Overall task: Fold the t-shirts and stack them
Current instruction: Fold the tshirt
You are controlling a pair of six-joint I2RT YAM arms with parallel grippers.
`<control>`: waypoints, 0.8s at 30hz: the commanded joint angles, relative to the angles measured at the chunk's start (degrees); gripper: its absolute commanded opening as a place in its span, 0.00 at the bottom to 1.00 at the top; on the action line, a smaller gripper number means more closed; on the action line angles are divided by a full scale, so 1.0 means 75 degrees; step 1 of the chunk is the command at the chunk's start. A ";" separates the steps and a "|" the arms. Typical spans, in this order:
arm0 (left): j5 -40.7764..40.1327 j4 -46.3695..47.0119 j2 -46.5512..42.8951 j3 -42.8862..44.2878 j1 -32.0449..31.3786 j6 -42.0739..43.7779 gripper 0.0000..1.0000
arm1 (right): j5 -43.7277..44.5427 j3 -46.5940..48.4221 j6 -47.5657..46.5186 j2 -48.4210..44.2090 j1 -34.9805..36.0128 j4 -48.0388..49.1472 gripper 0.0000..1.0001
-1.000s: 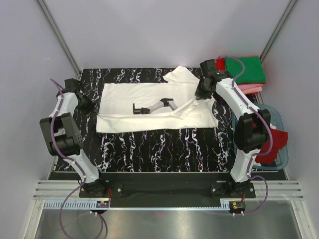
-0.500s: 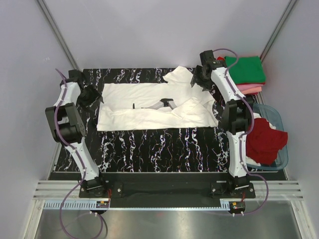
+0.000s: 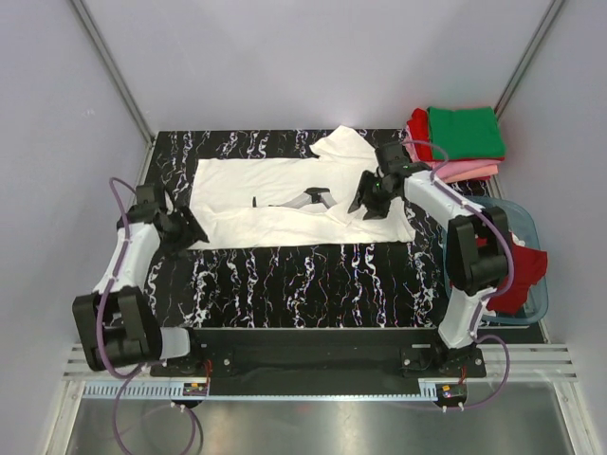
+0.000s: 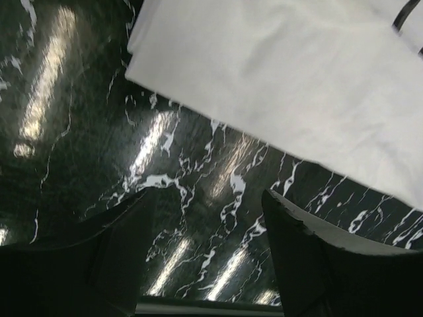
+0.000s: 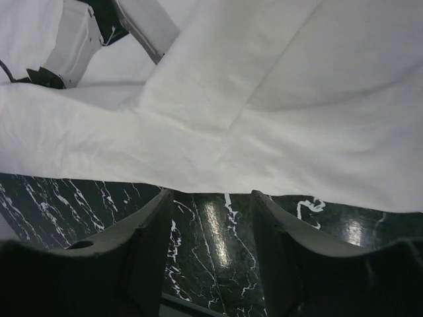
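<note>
The white t-shirt with the black robot-arm print lies spread across the far half of the black marble table. Its near hem is folded over part of the print. My left gripper is open and empty just off the shirt's near-left corner; in the left wrist view bare marble lies between the fingers and the shirt is ahead. My right gripper is open and empty over the shirt's right part; in the right wrist view the shirt's edge lies just ahead of the fingers.
A folded stack stands at the far right: a green tee on top, red and pink beneath. The translucent tub at the right edge holds a dark red shirt. Grey walls enclose the table.
The left gripper moved from the table's far-left edge toward me, to the shirt's near-left corner. The right gripper came from the far-right sleeve down over the shirt's right side. The shirt lies flatter.
</note>
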 commanded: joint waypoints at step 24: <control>0.0216 0.0584 -0.1907 -0.0835 -0.0360 0.0338 0.69 | -0.0226 0.1630 0.0030 0.2575 0.0098 0.0623 0.17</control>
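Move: For the right hand, aim at the spot of white shirt on the folded near flap, about 4 cm ahead, 3 cm to its left and 8 cm below. The arm print's visible part lies some 9 cm ahead and 11 cm left of the hand; the near fold edge is about 4 cm back and 3 cm left. From the left hand that grab spot is roughly 14 cm ahead, 34 cm to the right and 8 cm below. Lower the right gripper about 8 cm onto the shirt, easing some 3 cm left as it sinks, then slide it 4 cm forward over the flap, short of the print, and draw the half-open fingers together on the cloth at the end. Ease the empty left gripper back, slightly right and up about 2 cm, tilting its fingers forward some 10 degrees and keeping them open. ##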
